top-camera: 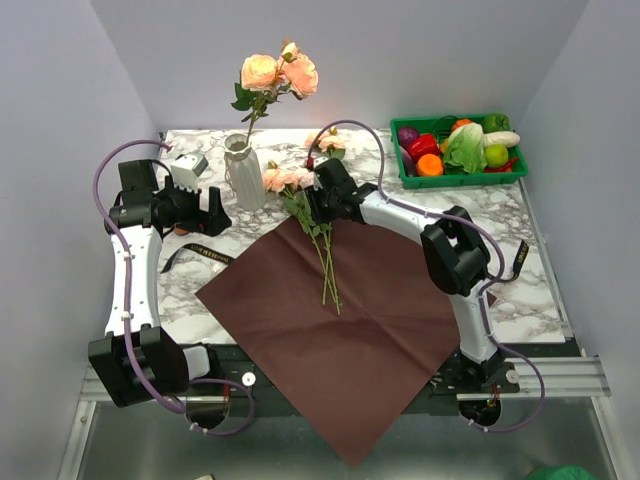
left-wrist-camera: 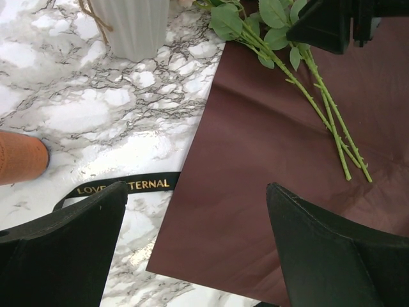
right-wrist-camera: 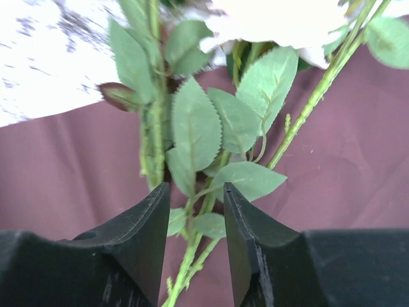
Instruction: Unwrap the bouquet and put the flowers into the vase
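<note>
The white ribbed vase point(top-camera: 243, 172) stands at the back left and holds two peach roses point(top-camera: 278, 72). The bouquet is unwrapped: its dark red paper point(top-camera: 350, 330) lies flat, and the black ribbon point(top-camera: 200, 255) lies on the marble to the left. Loose flowers point(top-camera: 300, 195) lie on the paper's far corner, stems point(top-camera: 328, 270) pointing toward me. My right gripper point(top-camera: 318, 208) is low over them. In the right wrist view it point(right-wrist-camera: 196, 187) is open, with stems point(right-wrist-camera: 192, 256) in the gap between its fingers. My left gripper point(left-wrist-camera: 197, 188) hangs wide open over the paper's left corner point(left-wrist-camera: 268, 141), near the vase point(left-wrist-camera: 137, 25).
A green crate of vegetables point(top-camera: 460, 150) sits at the back right. One more rose point(top-camera: 330, 142) lies behind the right gripper. An orange bottle point(left-wrist-camera: 19, 157) lies on the marble by my left gripper. The paper's near corner hangs over the table's front edge.
</note>
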Tool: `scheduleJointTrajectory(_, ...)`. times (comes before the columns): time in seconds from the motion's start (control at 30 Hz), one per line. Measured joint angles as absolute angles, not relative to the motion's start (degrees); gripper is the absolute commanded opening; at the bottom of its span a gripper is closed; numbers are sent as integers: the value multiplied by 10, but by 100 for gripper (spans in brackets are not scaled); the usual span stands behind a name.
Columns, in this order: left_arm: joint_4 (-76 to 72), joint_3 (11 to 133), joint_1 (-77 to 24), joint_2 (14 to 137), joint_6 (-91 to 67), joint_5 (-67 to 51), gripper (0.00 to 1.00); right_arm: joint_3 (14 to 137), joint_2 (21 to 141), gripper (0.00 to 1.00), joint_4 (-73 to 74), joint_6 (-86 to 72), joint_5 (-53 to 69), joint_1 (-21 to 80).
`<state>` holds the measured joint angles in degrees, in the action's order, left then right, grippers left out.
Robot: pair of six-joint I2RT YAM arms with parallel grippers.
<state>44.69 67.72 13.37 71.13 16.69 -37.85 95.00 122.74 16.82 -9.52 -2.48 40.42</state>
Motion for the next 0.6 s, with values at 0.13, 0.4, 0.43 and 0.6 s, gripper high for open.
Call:
scheduleJointTrajectory(0.13, 453, 677, 134, 711, 170, -376, 98, 952, 1256, 45, 178, -95, -29, 404)
scheduleJointTrajectory(0.4, 462, 677, 134, 711, 179, -370, 98, 984, 1283, 5, 203, -94, -36, 404)
scheduleJointTrajectory(0.43, 462, 677, 134, 711, 180, -369, 98, 985, 1283, 1, 206, -96, -36, 404)
scheduleJointTrajectory(0.6, 465, 679, 134, 711, 187, -367, 99, 975, 1267, 1, 211, -96, -36, 403)
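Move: Beneath the right fingertips, about 4 cm down and roughly 1 cm ahead, lie the crossing stems of the flowers on the opened wrapper. The pink blooms are some 9 cm ahead and 7 cm left, and the cut ends about 17 cm back and 2 cm right. The vase stands about 6 cm ahead and 15 cm left. From the left hand those stems lie about 10 cm ahead, 21 cm right and 19 cm below. Dropping about 4 cm almost straight down onto the crossing stems, the right hand then stays low while its half-open fingers shut fully, pinching a leafy stem just above the wrapper. It ends with the first slight lift, under 1 cm, and the wrist barely tilts. ##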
